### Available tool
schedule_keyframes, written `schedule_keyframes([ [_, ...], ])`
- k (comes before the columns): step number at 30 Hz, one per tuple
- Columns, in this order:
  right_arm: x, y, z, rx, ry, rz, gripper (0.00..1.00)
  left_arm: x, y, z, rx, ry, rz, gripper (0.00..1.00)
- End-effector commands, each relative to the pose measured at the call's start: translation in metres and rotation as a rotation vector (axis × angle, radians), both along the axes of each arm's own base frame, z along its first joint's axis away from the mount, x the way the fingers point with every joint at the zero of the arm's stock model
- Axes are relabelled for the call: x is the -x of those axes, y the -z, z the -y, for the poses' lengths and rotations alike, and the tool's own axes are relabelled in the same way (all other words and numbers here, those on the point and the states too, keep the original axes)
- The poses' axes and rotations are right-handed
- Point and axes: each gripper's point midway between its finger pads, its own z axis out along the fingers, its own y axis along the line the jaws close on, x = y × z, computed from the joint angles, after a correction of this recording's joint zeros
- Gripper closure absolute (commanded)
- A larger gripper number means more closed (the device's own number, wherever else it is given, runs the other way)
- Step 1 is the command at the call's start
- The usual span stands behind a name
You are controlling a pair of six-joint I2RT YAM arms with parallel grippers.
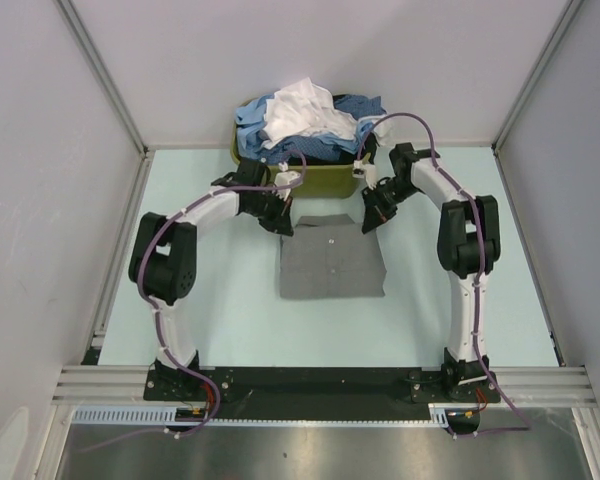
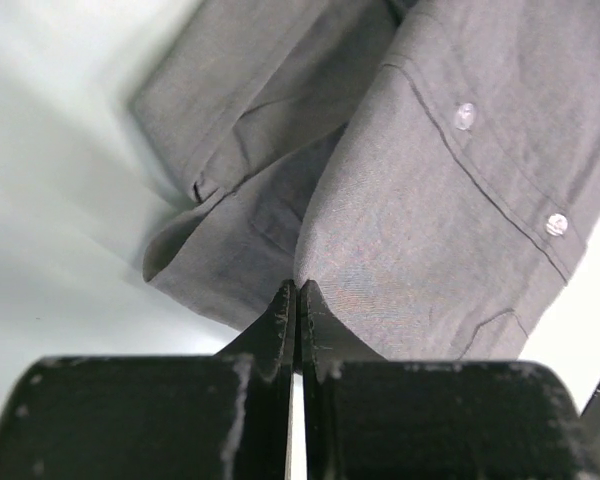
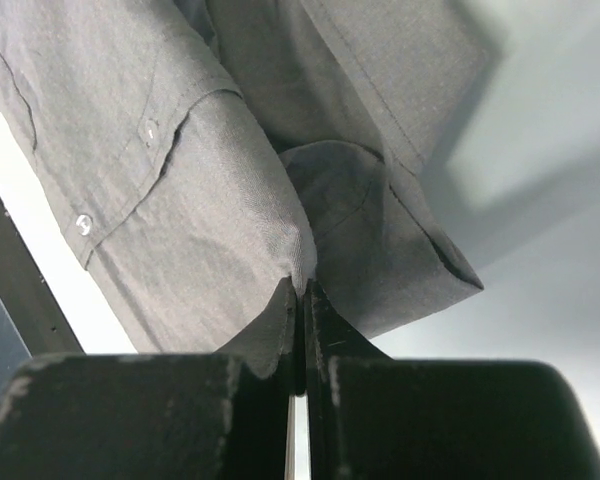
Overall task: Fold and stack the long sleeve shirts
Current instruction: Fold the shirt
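A plain mid-grey long sleeve shirt (image 1: pixel 330 262) lies folded into a rectangle in the middle of the pale table. My left gripper (image 1: pixel 283 222) sits at its far left corner and my right gripper (image 1: pixel 371 220) at its far right corner. In the left wrist view the jaws are shut, my left gripper (image 2: pixel 298 287) pinching a fold of the grey shirt (image 2: pixel 430 190) at their tips. The right wrist view shows the same: my right gripper (image 3: pixel 302 287) is shut, with the grey shirt (image 3: pixel 200 220) drawn into its tips. A folded sleeve cuff (image 3: pixel 420 240) lies beside it.
An olive-green basket (image 1: pixel 332 180) stands at the far edge just behind both grippers, heaped with a white shirt (image 1: pixel 300 112) and blue shirts (image 1: pixel 365 108). White walls close in on the left, the right and the back. A metal rail (image 1: pixel 320 385) runs along the near edge.
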Motion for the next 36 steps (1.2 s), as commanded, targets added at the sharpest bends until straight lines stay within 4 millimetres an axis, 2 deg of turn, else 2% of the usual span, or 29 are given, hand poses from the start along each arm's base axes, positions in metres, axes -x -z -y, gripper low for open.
schedule_keyframes([
  [1,-0.020,0.019,0.002,0.049,0.041,0.034,0.99,-0.027,0.009,-0.007,-0.052,-0.050,0.038,0.99],
  [5,-0.023,0.046,0.003,0.102,0.082,0.005,0.99,-0.024,0.034,-0.010,-0.090,-0.073,-0.037,0.98],
  [9,-0.015,0.069,-0.002,0.152,0.082,-0.005,0.99,-0.009,0.058,-0.013,-0.136,-0.068,-0.091,0.97],
  [13,-0.007,0.077,-0.004,0.165,0.087,-0.009,0.99,-0.002,0.067,-0.017,-0.156,-0.078,-0.106,0.98],
  [14,-0.004,0.079,-0.004,0.167,0.085,-0.011,0.99,0.000,0.061,-0.015,-0.141,-0.071,-0.099,0.98],
  [16,0.008,0.084,-0.002,0.177,0.074,-0.033,0.98,0.013,0.065,-0.015,-0.143,-0.056,-0.113,0.99],
  [17,0.011,0.079,-0.002,0.176,0.064,-0.027,0.98,0.019,0.064,-0.013,-0.137,-0.039,-0.115,0.99],
  [18,0.016,0.079,-0.002,0.178,0.058,-0.029,0.98,0.032,0.063,-0.011,-0.140,-0.019,-0.122,1.00],
  [19,0.030,0.084,0.000,0.186,0.046,-0.058,0.98,0.040,0.064,-0.010,-0.141,-0.005,-0.129,1.00],
  [20,0.034,0.078,0.000,0.185,0.037,-0.049,0.98,0.048,0.059,-0.006,-0.136,0.018,-0.119,1.00],
  [22,0.056,0.082,-0.001,0.195,0.015,-0.083,0.98,0.069,0.064,-0.006,-0.135,0.040,-0.151,1.00],
  [23,0.064,0.075,-0.001,0.188,0.010,-0.093,0.98,0.082,0.063,-0.006,-0.135,0.044,-0.170,1.00],
  [25,0.080,0.070,-0.004,0.181,0.003,-0.119,0.98,0.093,0.059,-0.004,-0.114,0.046,-0.190,1.00],
  [26,0.099,0.073,-0.002,0.182,-0.004,-0.170,0.98,0.102,0.057,-0.006,-0.105,0.041,-0.208,1.00],
  [27,0.105,0.063,-0.004,0.169,-0.010,-0.160,0.98,0.107,0.055,-0.005,-0.091,0.045,-0.220,1.00],
  [29,0.126,0.061,-0.003,0.158,-0.010,-0.204,0.98,0.117,0.047,-0.006,-0.070,0.059,-0.217,1.00],
  [32,0.127,0.048,-0.003,0.135,0.011,-0.191,0.98,0.119,0.030,-0.003,-0.023,0.078,-0.188,0.99],
  [36,0.105,0.021,-0.001,0.067,0.048,-0.163,0.98,0.112,0.008,0.002,0.021,0.084,-0.143,0.98],
])
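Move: Both grippers already hold the grey shirt's upper corners, raised a little. The bare table where the left corner is taken lies about 11 cm back of the left hand and 6 cm below; the right hand's lies about 12 cm back, 5 below. The shirt's middle is some 6 cm back and 10 right of the left hand. The laundry basket stands about 17 cm ahead of that hand, 3 to its right. Keep both grippers shut on the shirt's corners and lower them together by 5 to 6 cm, close to the table. Pause there briefly, then draw both straight back, away from the basket, about 12 cm at that height, pulling the cloth along and tipping the wrists around 10 degrees. Let the left hand rise about a centimetre at the very end. ##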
